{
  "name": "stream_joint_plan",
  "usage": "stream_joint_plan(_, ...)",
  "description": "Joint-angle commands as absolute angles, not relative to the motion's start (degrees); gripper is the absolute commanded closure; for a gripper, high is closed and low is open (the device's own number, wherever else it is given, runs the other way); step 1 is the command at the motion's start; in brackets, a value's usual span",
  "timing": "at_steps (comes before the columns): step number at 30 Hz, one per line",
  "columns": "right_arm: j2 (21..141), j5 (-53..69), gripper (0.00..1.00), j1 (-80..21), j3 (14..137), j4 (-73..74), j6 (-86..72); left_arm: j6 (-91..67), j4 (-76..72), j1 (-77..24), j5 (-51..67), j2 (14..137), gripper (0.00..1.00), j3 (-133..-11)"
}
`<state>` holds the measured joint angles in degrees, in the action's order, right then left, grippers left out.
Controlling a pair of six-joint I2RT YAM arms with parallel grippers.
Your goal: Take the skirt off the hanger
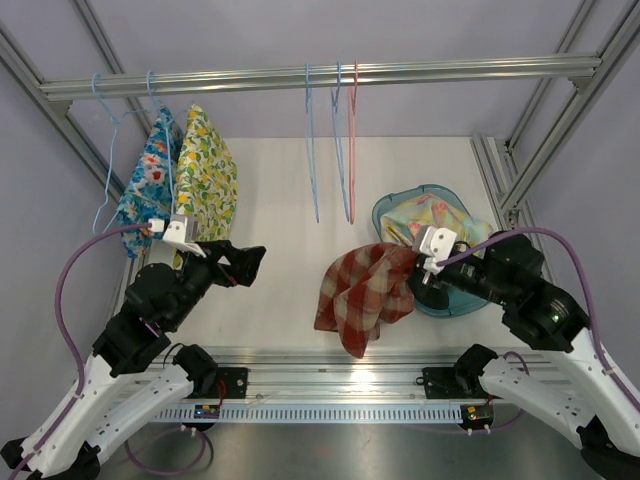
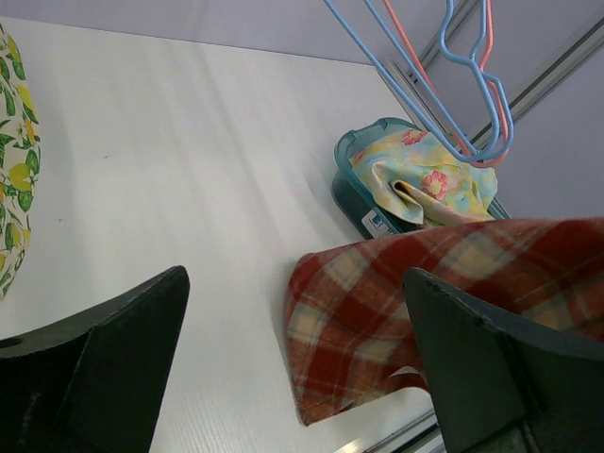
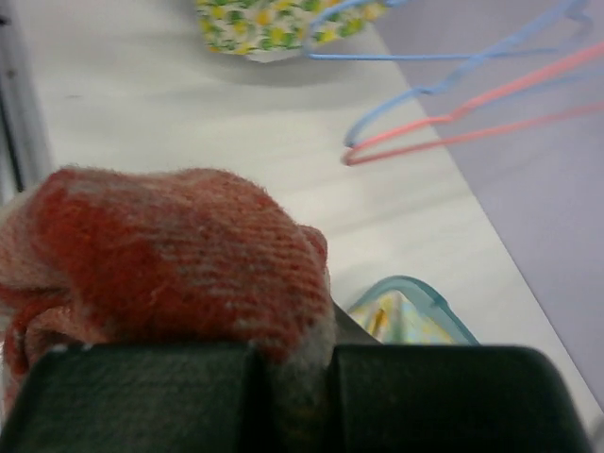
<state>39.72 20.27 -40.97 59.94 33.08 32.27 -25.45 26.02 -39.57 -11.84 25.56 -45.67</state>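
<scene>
A red plaid skirt (image 1: 365,290) (image 2: 425,302) (image 3: 160,245) hangs bunched above the table, off any hanger, beside the teal basin. My right gripper (image 1: 415,280) (image 3: 293,396) is shut on its upper right edge, with cloth pinched between the two dark fingers. Three empty hangers (image 1: 340,150) (image 2: 472,94) (image 3: 453,113), two blue and one pink, hang from the rail behind it. My left gripper (image 1: 250,262) (image 2: 294,278) stands wide open to the left of the skirt, holding nothing.
A teal basin (image 1: 395,205) (image 2: 349,151) (image 3: 415,283) holds a pale floral cloth at the right. A lemon-print skirt (image 1: 205,170) (image 2: 14,189) (image 3: 274,24) and a blue floral skirt (image 1: 150,180) hang on hangers at the left. Metal frame posts stand at both sides.
</scene>
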Motion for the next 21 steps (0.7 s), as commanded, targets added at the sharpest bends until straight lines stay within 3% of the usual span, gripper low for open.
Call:
stream_joint_plan(1, 37.97, 0.83, 1.00, -40.52, 66.08, 29.35, 24.26, -23.29, 22.76, -39.46, -12.22, 25.93, 0.01, -47.46)
stream_joint_plan(10, 40.34, -24.58, 1.00, -39.38, 76.37, 27.78, 18.37, -21.62, 22.15, -39.46, -10.46, 26.98, 0.01, -49.30)
stream_joint_plan(21, 48.95, -32.17, 1.00, -38.59, 87.36, 23.73, 24.17, -19.51, 23.55, -39.46, -9.23, 27.95, 0.01, -52.38)
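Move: The right hand already holds the red plaid skirt. The bin it goes to has its middle about 14 cm ahead, 10 cm to the right and 18 cm below. Inside, the pastel skirt lies some 20 cm ahead, 10 cm right and 16 cm below, the dark skirt about 4 cm ahead, 9 cm right and 18 cm below. From the left hand, the bin is roughly 13 cm ahead, 42 cm right and 15 cm below. Still pinching the red plaid skirt in shut fingers, the right hand lifts it about 15 cm while sweeping it some 13 cm right and 7 cm forward, from beside the bin to above it. On the way the hand swings about 50 degrees clockwise, from pointing left to pointing mostly forward. The open left hand only rises a couple of centimetres. ##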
